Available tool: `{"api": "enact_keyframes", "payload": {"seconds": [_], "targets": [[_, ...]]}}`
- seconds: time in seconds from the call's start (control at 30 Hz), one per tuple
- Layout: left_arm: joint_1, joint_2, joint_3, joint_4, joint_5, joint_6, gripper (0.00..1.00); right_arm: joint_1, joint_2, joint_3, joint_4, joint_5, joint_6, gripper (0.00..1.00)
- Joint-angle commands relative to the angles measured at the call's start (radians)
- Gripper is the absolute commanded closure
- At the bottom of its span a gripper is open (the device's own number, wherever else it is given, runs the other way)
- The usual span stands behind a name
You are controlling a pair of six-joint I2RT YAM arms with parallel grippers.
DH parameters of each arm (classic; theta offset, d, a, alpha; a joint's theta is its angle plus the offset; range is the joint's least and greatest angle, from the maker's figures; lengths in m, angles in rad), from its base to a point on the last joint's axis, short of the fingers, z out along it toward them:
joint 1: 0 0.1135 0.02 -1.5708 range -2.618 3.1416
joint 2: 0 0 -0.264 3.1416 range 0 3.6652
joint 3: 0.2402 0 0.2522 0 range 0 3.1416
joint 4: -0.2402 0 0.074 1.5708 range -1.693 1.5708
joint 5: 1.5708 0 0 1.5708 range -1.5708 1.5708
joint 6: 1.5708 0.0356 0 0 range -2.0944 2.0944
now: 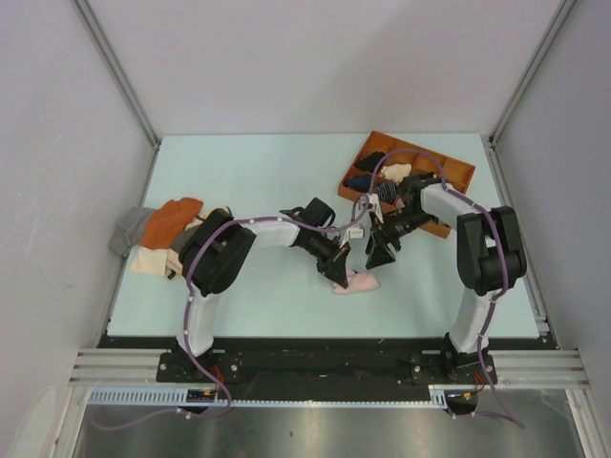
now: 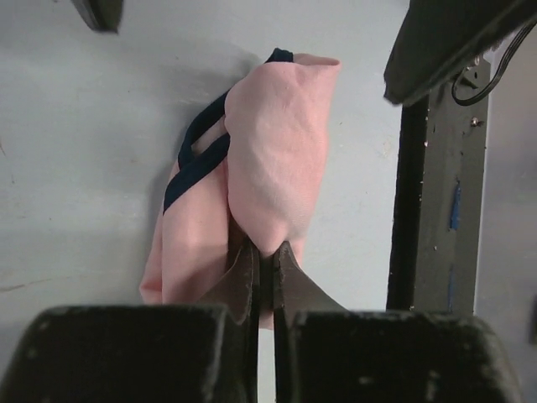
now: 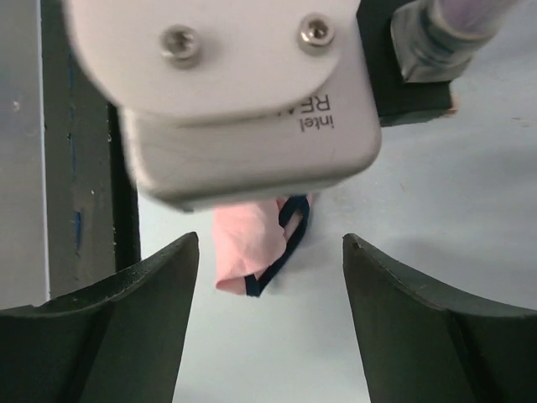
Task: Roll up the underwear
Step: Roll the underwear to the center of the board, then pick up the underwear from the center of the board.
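The underwear [image 1: 357, 281] is a rolled-up bundle of light pink fabric with dark navy edging, lying on the pale table near the middle front. My left gripper [image 1: 338, 274] is shut on its near end. In the left wrist view the jaws [image 2: 267, 254] pinch a fold of the underwear [image 2: 277, 151], and navy edging loops out on its left side. My right gripper [image 1: 380, 256] hangs just right of the bundle, apart from it. Its fingers [image 3: 269, 238] stand wide open with nothing between them, and the underwear [image 3: 243, 243] lies beyond, partly hidden by the left wrist's camera housing [image 3: 243, 101].
An orange compartment tray [image 1: 456, 176] holding several folded garments stands at the back right, close behind the right arm. A pile of cloths [image 1: 162, 231], orange, cream and grey, lies at the table's left edge. The black table edge [image 2: 436, 210] runs in front of the bundle.
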Motion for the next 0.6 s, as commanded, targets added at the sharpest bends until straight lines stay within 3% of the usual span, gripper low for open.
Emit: {"api": "enact_keyframes", "payload": {"seconds": [0.0,0.13,0.57], "targets": [[0.009,0.074,-0.01,-0.075,-0.162,0.008,1.0,0.035,0.064,-0.001,0.042,-0.012,0.106,0.26],[0.012,0.073,-0.014,-0.072,-0.18,0.0,1.0,0.043,0.113,-0.001,0.077,0.005,0.2,0.26],[0.013,0.079,0.035,-0.076,-0.234,-0.012,1.0,0.12,0.206,0.006,0.079,0.1,0.289,0.25]]}}
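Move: Pinched in the shut left fingers, the rolled pink underwear has its middle about 4 cm to that hand's right, level ahead, and 1 cm below. From the open right hand, the middle lies some 6 cm to the left, 5 cm back and 6 cm down. The compartment box stands about 20 cm ahead of the right hand, 6 cm to its right and 5 cm lower. A dark grey cloth lies some 34 cm to the left hand's left and 10 cm ahead. Sinking about 5 cm, the right hand brings its wide-open fingers down towards the free right end of the pink roll, easing slightly left and tipping about 15 degrees; contact can't be made out. The left hand keeps its pinch almost in place, turning some 10 degrees. ##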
